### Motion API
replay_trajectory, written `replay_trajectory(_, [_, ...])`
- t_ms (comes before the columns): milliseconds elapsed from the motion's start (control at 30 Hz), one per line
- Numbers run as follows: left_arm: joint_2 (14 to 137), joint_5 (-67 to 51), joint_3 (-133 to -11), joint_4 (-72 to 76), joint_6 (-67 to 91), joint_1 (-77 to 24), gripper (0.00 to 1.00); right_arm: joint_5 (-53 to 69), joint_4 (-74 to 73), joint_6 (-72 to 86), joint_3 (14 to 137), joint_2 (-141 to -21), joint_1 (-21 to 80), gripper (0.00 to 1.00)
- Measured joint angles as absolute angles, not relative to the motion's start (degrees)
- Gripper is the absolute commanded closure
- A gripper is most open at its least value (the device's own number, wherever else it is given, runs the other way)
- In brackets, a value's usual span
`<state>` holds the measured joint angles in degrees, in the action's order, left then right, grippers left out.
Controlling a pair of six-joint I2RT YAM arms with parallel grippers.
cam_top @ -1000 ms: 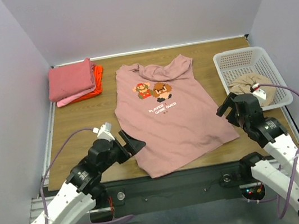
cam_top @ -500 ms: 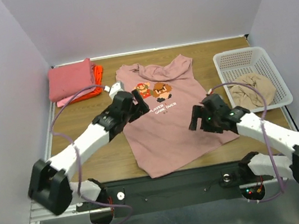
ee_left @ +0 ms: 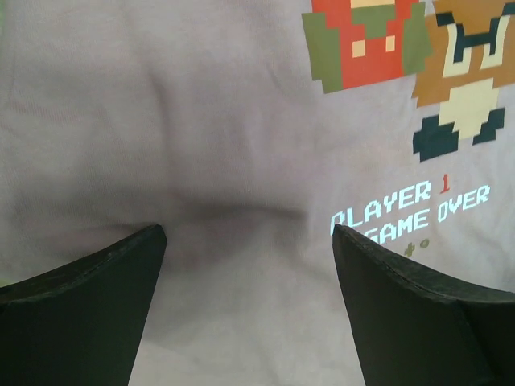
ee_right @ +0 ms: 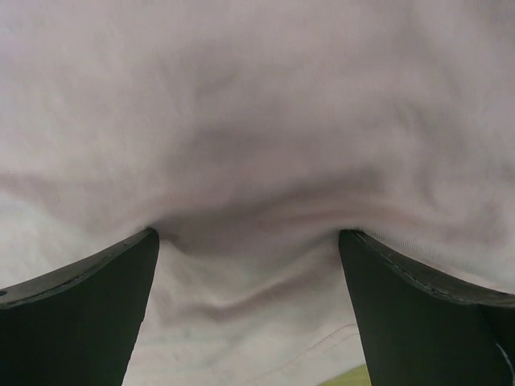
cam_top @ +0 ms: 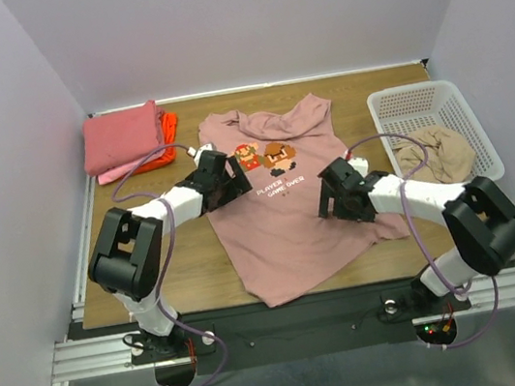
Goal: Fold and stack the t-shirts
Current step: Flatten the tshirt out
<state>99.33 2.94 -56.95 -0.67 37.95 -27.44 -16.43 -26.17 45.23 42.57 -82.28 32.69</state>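
Observation:
The dusty-pink t-shirt [cam_top: 289, 207] with pixel game characters and white text lies spread print-up in the middle of the table. My left gripper [cam_top: 233, 185] is down on its left side, just left of the text, jaws open with cloth [ee_left: 241, 121] between the fingertips [ee_left: 96, 305]. My right gripper [cam_top: 327, 206] rests on the shirt's right side, also open. Its fingertips [ee_right: 88, 305] press into the fabric [ee_right: 257, 96], which wrinkles up between them. Folded coral-pink [cam_top: 121, 134], pale-pink [cam_top: 117, 174] and orange-red [cam_top: 170, 136] t-shirts are stacked at the back left.
A white lattice basket [cam_top: 416, 101] stands at the back right with a crumpled beige t-shirt [cam_top: 437, 153] inside. Bare wooden table [cam_top: 150, 259] shows left of the spread shirt. Walls close in the back and both sides.
Both arms have swung in from the table's near edge and come down onto the spread shirt, left on its left side, right on its right side. Both grippers stayed open.

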Motion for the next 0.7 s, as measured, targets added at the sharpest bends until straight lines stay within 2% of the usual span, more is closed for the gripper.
replay_trajectory(233, [87.99,1.58,-40.86,8.19,42.50,-31.20,0.02,-19.29,-24.36,41.08,52.40,-93.71,32.23,0.00])
replay_trajectory(500, [71.61,-6.33,-22.22,16.58,59.81,-51.96,0.02,-16.14,-17.82,27.68,66.70,-106.74,31.51,0.00])
replay_trajectory(567, [69.38,-7.92,-21.02,15.44,62.65,-56.88,0.02,-14.04,-16.25,23.57,71.07,-110.21,31.16,0.00])
replay_trajectory(700, [66.92,-7.38,-22.85,7.05,62.76,-60.05,0.02,-9.06,-12.62,16.05,80.84,-117.67,29.91,0.00])
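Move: The t-shirt lies under both hands, its middle about 9 cm back and 12 cm right of the left hand, and some 5 cm ahead and 13 cm left of the right, only a couple of centimetres lower. The printed red figure is 6 cm ahead and 3 cm right of the left hand. From the right hand, the brown figure lies about 18 cm ahead and 12 cm left, the white lettering 9 cm ahead and 13 cm left. With open fingers on the cloth, the two hands rake the t-shirt in opposite directions at nearly level height: the left drags it back towards the near table edge, some 28 cm and a little right, turning clockwise, while the right sweeps forward and left to where the brown figure was, about 20 cm ahead, turning some 25 degrees counter-clockwise. ##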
